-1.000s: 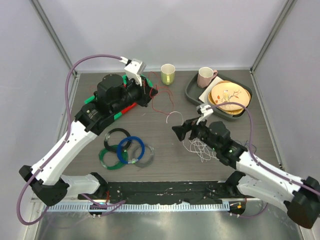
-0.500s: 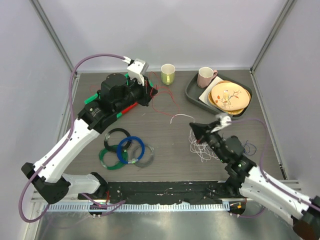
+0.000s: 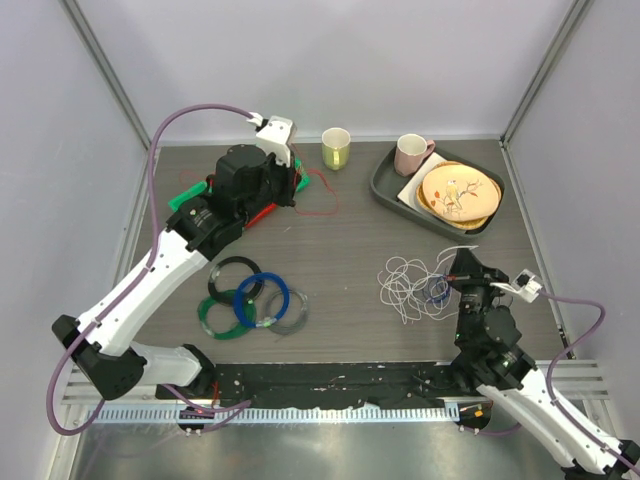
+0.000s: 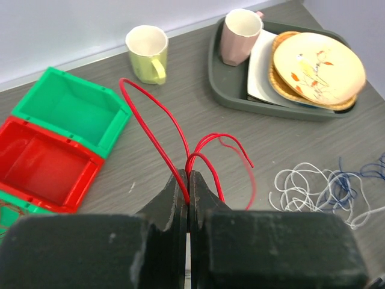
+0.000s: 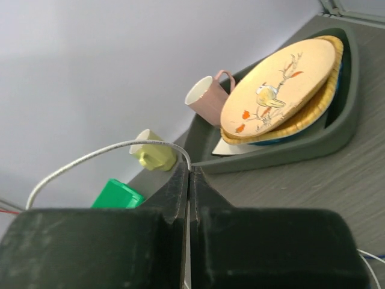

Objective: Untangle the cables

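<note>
The cables are thin wires. A red cable (image 4: 150, 129) loops up from my left gripper (image 4: 189, 174), which is shut on it just in front of the green bin (image 4: 72, 111). From above, the red cable (image 3: 325, 195) trails right of the left gripper (image 3: 297, 187). A white cable (image 5: 90, 158) arches left out of my right gripper (image 5: 189, 168), shut on its end. The rest of the white cable (image 3: 405, 285) lies in scribbly loops left of the right gripper (image 3: 458, 266), with a blue cable (image 3: 437, 290) tangled into it.
Green and red bins (image 3: 190, 200) sit at the back left under the left arm. A yellow-green mug (image 3: 335, 148) stands at the back. A grey tray (image 3: 384, 186) holds a pink mug (image 3: 410, 153) and plates (image 3: 458, 190). Thick coiled rings (image 3: 250, 300) lie front left.
My right gripper shut on the white cable and pulled back to the right. The left gripper drew the red cable slightly left.
</note>
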You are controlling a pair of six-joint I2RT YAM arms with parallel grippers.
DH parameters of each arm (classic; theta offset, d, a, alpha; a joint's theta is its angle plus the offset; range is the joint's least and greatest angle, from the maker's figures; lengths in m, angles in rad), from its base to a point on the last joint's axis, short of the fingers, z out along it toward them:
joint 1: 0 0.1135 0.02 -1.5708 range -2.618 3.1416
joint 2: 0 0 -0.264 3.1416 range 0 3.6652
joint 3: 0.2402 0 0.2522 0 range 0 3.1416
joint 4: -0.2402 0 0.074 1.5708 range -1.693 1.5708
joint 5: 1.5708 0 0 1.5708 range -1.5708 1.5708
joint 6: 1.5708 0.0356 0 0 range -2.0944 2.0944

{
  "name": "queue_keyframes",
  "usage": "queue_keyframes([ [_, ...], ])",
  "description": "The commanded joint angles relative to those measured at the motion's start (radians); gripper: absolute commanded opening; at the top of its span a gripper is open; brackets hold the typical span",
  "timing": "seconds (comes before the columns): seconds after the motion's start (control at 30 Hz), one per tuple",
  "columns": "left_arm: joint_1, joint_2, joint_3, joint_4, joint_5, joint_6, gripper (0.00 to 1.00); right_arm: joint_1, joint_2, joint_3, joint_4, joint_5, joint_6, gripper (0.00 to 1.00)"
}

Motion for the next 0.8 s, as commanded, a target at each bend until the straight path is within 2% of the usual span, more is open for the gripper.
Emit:
queue_keyframes([
  [0.0,-0.001,-0.039,0.030,0.019,-0.146,0.027,0.00,0.000,0.084,0.039,-0.053,0.082,0.048,0.01],
  [0.07,0.011,-0.029,0.024,0.028,-0.174,0.027,0.00,-0.002,0.166,0.072,-0.030,0.027,0.020,0.01],
  [0.17,0.056,0.023,0.056,0.011,-0.231,0.015,0.00,-0.002,0.410,0.202,-0.097,-0.073,-0.027,0.02],
  [0.2,0.077,0.041,0.071,0.000,-0.256,0.007,0.00,-0.002,0.558,0.241,-0.125,-0.107,-0.037,0.07],
  [0.3,0.140,0.127,0.133,-0.047,-0.375,-0.028,0.01,-0.003,0.769,0.374,-0.237,-0.225,-0.058,0.17],
  [0.33,0.154,0.165,0.145,-0.056,-0.444,-0.042,0.00,-0.003,0.888,0.400,-0.277,-0.240,-0.055,0.21],
  [0.37,0.168,0.190,0.171,-0.073,-0.487,-0.056,0.00,-0.005,0.936,0.445,-0.295,-0.259,-0.043,0.30],
  [0.43,0.200,0.233,0.200,-0.090,-0.549,-0.097,0.00,-0.005,1.048,0.477,-0.337,-0.268,-0.032,0.36],
  [0.47,0.208,0.282,0.235,-0.119,-0.599,-0.111,0.00,-0.005,1.072,0.500,-0.346,-0.279,-0.025,0.52],
  [0.53,0.237,0.328,0.275,-0.153,-0.610,-0.167,0.00,-0.005,1.104,0.519,-0.370,-0.280,-0.014,0.67],
  [0.57,0.251,0.368,0.313,-0.190,-0.595,-0.192,0.00,-0.005,1.112,0.522,-0.372,-0.280,-0.008,0.78],
  [0.67,0.338,0.425,0.386,-0.260,-0.537,-0.289,0.00,-0.003,1.086,0.514,-0.387,-0.242,0.006,0.89],
  [0.77,0.465,0.494,0.458,-0.367,-0.509,-0.419,0.00,-0.005,1.026,0.493,-0.384,-0.217,0.029,0.93],
])
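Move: The left hand, with the red cable pinched, is bound for the near green bin, about 25 cm to its left, 7 cm ahead and some 33 cm below; the red bin lies 18 left and 15 ahead, the far green bin 10 left and 21 ahead. The right hand holds a white strand; the white tangle lies about 8 cm to its left, 2 cm back and 22 cm below. The blue cable is 3 left and 2 back, the grey tray roughly straight ahead by 26. The right hand lets go of the white strand, its shut fingers opening almost fully as it swings down about 12 cm, left and a little forward back over the white tangle, fingers tipping steeply downward. The left hand keeps its pinch on the red cable and sweeps left and forward some 22 cm towards the near green bin, turning about 50 degrees counter-clockwise, starting slowly and sinking late. ##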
